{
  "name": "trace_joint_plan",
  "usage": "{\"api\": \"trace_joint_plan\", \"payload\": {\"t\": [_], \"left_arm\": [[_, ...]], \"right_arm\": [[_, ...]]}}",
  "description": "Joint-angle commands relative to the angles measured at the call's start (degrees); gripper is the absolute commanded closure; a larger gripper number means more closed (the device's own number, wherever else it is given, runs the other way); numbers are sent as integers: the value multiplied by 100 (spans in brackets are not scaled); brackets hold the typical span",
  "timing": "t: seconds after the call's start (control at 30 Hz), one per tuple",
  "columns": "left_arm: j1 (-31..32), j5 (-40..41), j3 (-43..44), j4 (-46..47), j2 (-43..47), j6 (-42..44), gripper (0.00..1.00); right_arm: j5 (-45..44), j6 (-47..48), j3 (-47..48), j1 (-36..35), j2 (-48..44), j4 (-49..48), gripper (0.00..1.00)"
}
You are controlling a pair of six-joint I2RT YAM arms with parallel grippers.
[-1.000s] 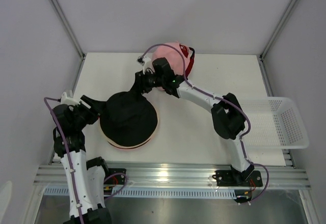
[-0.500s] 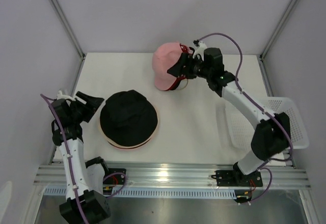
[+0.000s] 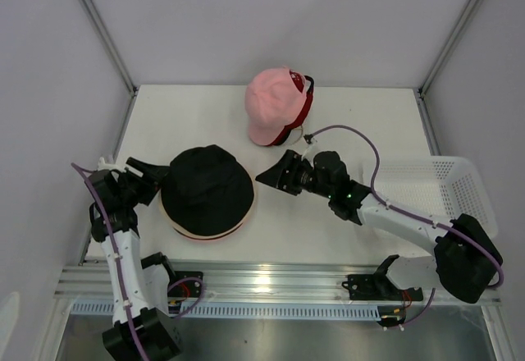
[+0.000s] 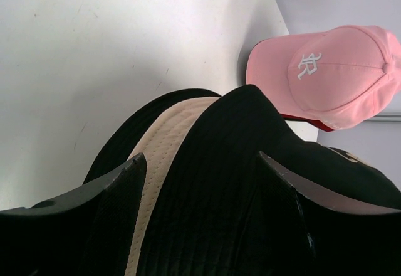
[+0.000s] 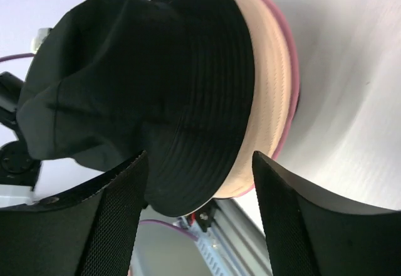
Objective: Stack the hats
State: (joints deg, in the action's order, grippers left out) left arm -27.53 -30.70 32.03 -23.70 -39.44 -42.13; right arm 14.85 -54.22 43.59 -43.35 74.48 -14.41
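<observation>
A black bucket hat (image 3: 207, 189) lies on top of a cream one (image 5: 269, 88) and a pink one (image 5: 293, 69), which together form a stack left of centre. At the back, a pink baseball cap (image 3: 273, 105) sits over a red cap (image 3: 305, 108). My left gripper (image 3: 157, 179) is open at the stack's left edge. The black hat (image 4: 250, 182) fills the space between its fingers (image 4: 119, 194). My right gripper (image 3: 267, 176) is also open. It hovers well above the table just right of the stack and faces it, with nothing between its fingers (image 5: 119, 207).
A white mesh basket (image 3: 447, 201) stands at the table's right edge, behind my right arm. The aluminium rail (image 3: 271, 283) runs along the near edge. White walls and frame posts close in the back and sides.
My right arm has come away from the pink cap at the back and moved across to beside the bucket-hat stack. The left arm has hardly moved.
</observation>
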Motion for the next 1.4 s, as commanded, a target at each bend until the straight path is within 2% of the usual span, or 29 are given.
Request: {"api": "trace_joint_plan", "payload": {"t": [0.0, 0.17, 0.33, 0.5, 0.83, 0.93, 1.0, 1.03, 1.1, 1.13, 1.37], "left_arm": [[-60, -59, -65, 129, 68, -155, 27], [-60, -112, -74, 129, 164, -138, 26], [-60, -121, -101, 120, 314, -138, 26], [-60, -173, -66, 112, 297, -76, 26], [-68, -200, 5, 129, 156, -6, 25], [-77, -182, 83, 76, 77, 47, 24], [-95, -182, 110, 103, 51, 56, 24], [-95, -208, 110, 103, 33, 64, 24], [-138, -226, 128, 85, 16, 108, 24], [-156, -235, 145, 68, 7, 126, 25], [-367, -252, 32, 146, -81, 100, 25]], "right_arm": [[-658, -695, -307, -208, -284, -887, 31], [-931, -1177, -685, -630, -241, -1168, 34], [-1002, -1793, -1107, -885, 136, -2248, 38], [-1160, -1961, -1073, -1192, 418, -2653, 39], [-1459, -1855, -765, -1395, 752, -2434, 40], [-1441, -1926, -782, -1421, 902, -2619, 51], [-1476, -1900, -835, -1448, 963, -2794, 71], [-1476, -1856, -852, -1439, 963, -2838, 86], [-1660, -1681, -870, -1413, 920, -2830, 97], [-1687, -1584, -853, -1395, 885, -2795, 100], [-1293, -714, -809, -816, 901, -2593, 100]]}}
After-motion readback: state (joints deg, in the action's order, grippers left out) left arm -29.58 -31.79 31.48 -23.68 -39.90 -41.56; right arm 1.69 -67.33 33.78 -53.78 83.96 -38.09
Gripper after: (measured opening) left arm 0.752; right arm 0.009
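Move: The black hat on top of the stack is the target: its middle lies about 15 cm left of the right hand, 2 cm back and a little below, with the near right edge of its brim only some 5 cm left, 5 cm back and 4 cm down. The beige hat sits right under it, 5 cm back, 15 cm left, 7 cm down. The pink cap stands about 19 cm ahead and 2 cm right. From the left hand, the black hat's middle is some 12 cm right and 3 cm back, nearly level. Back and to the left, sinking as it goes, the right hand travels about 5 cm each way with open fingers to the right edge of the black hat's brim, rolling some 15 degrees. There it shuts fully and pinches the brim's edge, then takes it forward about 2 cm and slightly right. The left hand stays at the hat's left side, fingers open. ##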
